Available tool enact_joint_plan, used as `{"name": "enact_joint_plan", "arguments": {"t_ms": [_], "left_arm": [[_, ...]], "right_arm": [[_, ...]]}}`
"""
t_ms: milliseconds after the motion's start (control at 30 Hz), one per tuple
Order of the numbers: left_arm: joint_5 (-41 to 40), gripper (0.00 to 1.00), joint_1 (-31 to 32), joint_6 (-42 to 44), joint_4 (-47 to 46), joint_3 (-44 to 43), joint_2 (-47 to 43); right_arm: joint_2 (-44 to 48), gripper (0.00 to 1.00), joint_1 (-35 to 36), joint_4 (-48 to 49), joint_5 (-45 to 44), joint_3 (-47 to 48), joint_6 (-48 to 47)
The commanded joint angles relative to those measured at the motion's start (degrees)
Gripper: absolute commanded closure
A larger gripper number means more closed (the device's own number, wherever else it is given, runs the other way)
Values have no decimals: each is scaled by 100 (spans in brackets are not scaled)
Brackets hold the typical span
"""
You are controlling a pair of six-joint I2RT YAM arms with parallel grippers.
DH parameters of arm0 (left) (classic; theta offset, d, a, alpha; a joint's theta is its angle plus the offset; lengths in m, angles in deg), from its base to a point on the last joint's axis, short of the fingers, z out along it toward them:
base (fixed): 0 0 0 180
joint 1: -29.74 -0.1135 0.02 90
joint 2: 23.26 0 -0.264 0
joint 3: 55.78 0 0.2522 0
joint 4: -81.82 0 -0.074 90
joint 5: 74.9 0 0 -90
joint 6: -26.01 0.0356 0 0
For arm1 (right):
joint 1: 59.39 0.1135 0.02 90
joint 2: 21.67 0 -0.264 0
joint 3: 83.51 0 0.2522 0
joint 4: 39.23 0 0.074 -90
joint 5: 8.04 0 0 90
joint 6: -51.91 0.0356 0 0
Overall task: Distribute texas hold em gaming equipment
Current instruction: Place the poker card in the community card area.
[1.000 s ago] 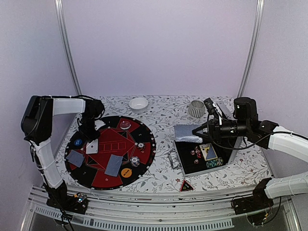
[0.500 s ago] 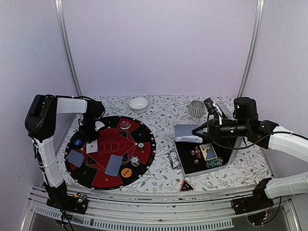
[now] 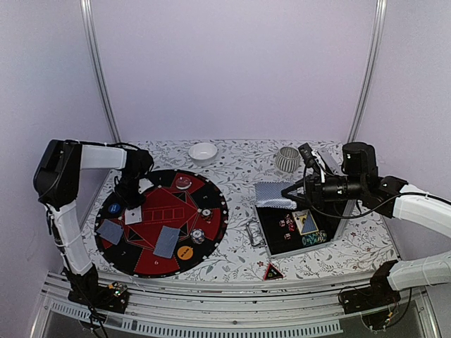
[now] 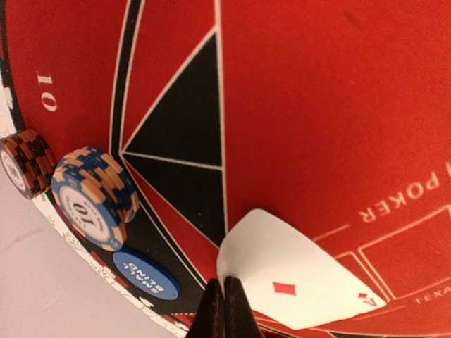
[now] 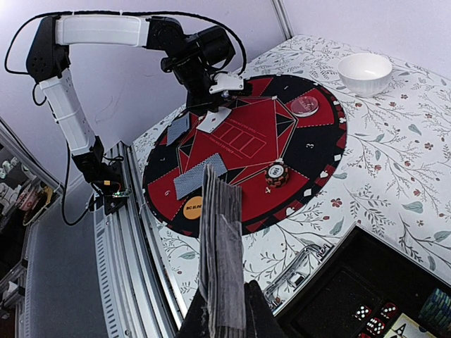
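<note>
My left gripper (image 4: 224, 299) is shut, its tips at the far edge of a face-up ace of diamonds (image 4: 303, 282), held bent up on the round red and black poker mat (image 3: 158, 262). Beside it are a blue small-blind disc (image 4: 146, 273) and a blue and orange chip stack (image 4: 95, 204). Two face-down cards (image 3: 109, 231) (image 3: 168, 241), an orange disc (image 3: 184, 252) and another chip stack (image 3: 198, 236) also sit on the mat. My right gripper (image 5: 225, 310) is shut on the upright deck of patterned cards (image 5: 220, 239), over the table between mat and case. A red triangular marker (image 3: 273, 272) lies near the front edge.
An open black case (image 3: 278, 243) with dice and a card lies under the right arm, with a metal clasp (image 3: 255, 232) at its left. A white bowl (image 3: 203, 151) and a ribbed grey cup (image 3: 287, 159) stand at the back of the floral tablecloth.
The left arm's elbow and wrist have shifted slightly over the mat's left side. The face-up card has stayed in place. The right arm and deck have not moved.
</note>
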Motion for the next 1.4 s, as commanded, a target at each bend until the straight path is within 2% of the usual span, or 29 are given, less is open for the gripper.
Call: {"name": "enact_joint_plan", "arguments": {"t_ms": [0, 633, 667, 833, 933, 1133, 1233, 1367], "left_arm": [[-152, 100, 138, 345, -292, 222, -333], [-182, 99, 220, 476, -497, 354, -277], [-335, 97, 221, 465, -527, 358, -268], [-680, 75, 247, 338, -575, 308, -284], [-784, 67, 284, 295, -570, 288, -334], [-975, 57, 424, 287, -565, 297, -533], [-1263, 56, 487, 164, -461, 173, -655], [-1203, 55, 800, -538, 60, -667, -914]], "right_arm": [[49, 98, -18, 114, 93, 153, 6], [44, 98, -20, 123, 92, 146, 5], [45, 98, -19, 125, 91, 146, 12], [53, 98, -16, 114, 99, 130, 5], [63, 97, -20, 116, 94, 141, 6], [41, 98, -15, 114, 99, 150, 38], [10, 98, -20, 120, 100, 169, 64], [-31, 98, -17, 134, 105, 198, 123]]}}
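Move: My left fingers still pinch the poker card at its far-left end. Its place, the leftmost community slot, is about 3 cm back and 3 cm to the right, just a centimetre or so below. The blue small-blind chip lies roughly 5 cm left and 1 cm ahead, the blue chip stack 5 cm ahead and 4 cm left, a face-down card 9 cm back and 6 cm left. From my right hand, that slot is some 57 cm left, 8 cm ahead and 23 cm below. With the card still pinched low over the mat, I ease my left hand under 1 cm to the right and turn it about 5 degrees clockwise, then hold it there. Next I open the fingers to roughly half and let go of the card, tilting the hand a little and lifting it away about 4 cm, drifting forward nearly 2 cm. My right hand keeps its grip on the deck. ##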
